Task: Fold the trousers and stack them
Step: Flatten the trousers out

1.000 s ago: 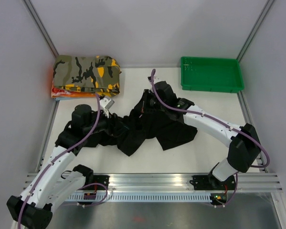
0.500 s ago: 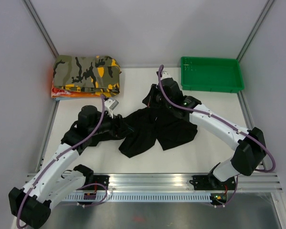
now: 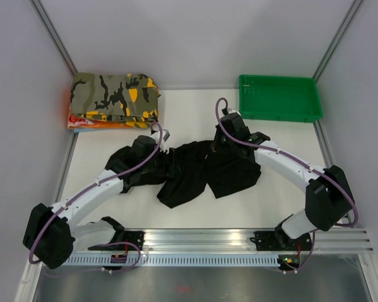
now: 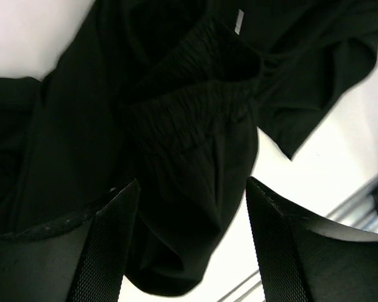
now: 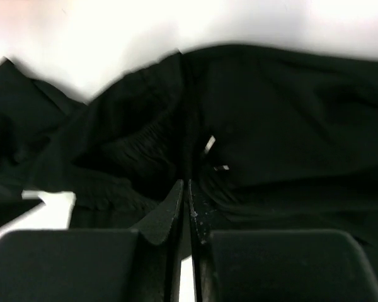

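The black trousers [image 3: 189,179] lie crumpled in the middle of the white table, and their gathered elastic waistband [image 4: 195,104] faces up. My left gripper [image 3: 170,158] hovers over their left part. In the left wrist view it [image 4: 192,233] stands open, with cloth below and nothing between its fingers [image 4: 110,242]. My right gripper [image 3: 215,146] is at the upper right of the heap. In the right wrist view it [image 5: 188,198] has its jaws nearly together, just starting to open above the trousers [image 5: 290,113] and holding nothing, and a small white label [image 5: 209,143] shows just ahead of it.
A folded camouflage garment [image 3: 116,94] rests on orange cloth [image 3: 82,123] at the back left. A green tray [image 3: 278,117] stands at the back right. Grey walls close in three sides, and an aluminium rail [image 3: 201,239] runs along the near edge.
My left arm has come down lower over the trousers and its jaws have widened. My right gripper has moved right and nearer, dragging the upper part of the trousers with it.
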### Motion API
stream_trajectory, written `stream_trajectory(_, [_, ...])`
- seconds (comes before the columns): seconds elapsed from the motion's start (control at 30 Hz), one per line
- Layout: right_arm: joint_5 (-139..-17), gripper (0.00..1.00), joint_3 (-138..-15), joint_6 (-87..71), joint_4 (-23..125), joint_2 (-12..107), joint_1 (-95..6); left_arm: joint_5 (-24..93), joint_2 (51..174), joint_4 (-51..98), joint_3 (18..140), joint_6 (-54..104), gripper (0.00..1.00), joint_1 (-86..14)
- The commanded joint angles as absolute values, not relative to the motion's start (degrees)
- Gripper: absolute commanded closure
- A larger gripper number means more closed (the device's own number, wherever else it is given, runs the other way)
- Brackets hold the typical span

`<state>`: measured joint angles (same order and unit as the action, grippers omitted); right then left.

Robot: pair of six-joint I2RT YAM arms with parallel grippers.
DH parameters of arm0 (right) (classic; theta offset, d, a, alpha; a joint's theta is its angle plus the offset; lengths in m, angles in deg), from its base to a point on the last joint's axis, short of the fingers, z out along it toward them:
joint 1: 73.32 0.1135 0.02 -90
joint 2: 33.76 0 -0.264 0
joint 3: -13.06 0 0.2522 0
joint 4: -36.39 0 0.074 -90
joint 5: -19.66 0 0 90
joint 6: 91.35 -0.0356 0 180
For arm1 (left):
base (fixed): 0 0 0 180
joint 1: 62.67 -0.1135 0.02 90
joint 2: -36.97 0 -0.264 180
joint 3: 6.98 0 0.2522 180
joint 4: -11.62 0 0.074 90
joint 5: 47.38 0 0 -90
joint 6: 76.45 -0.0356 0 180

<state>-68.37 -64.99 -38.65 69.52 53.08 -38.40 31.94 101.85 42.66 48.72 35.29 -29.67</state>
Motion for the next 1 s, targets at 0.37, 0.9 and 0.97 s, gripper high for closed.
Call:
stream_trajectory(0.37, [-70.2,0.70,-65.1,-38.6,70.7,48.4,-38.4,36.7,117.4,26.6,51.0,33.2,0.53,-29.3])
stream_trajectory(0.9, [-83.9,0.21,-65.5,-46.2,56.1,56.5,-38.2,47.8,80.0,39.2,45.3,28.8,0.98,-29.6])
stream_trajectory(0.97, [-84.5,0.19,-67.3,-47.6,54.4,58.0,-38.1,48.8,77.7,41.4,44.8,29.2,0.98,-29.6])
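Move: Roughly 5 cm ahead of the open left hand, 1 cm to its right and 5 cm below lies the bunched waistband of the trousers. From that hand the near leg flap lies about 9 cm back, 4 cm right and 7 cm down, and the far-left leg some 17 cm left, level with it and as low. From the right hand the waistband is about 14 cm left, 4 cm back and 6 cm below. Reaching forward and down about 5 cm each way, the left hand shuts its fingers on the waistband, then hauls it up some 17 cm, drifting left and a little back as its fingers tip up towards level. Meanwhile the right hand opens wide over the trousers and, after a small shift back, slides about 5 cm left towards the waistband, rolling slightly. ##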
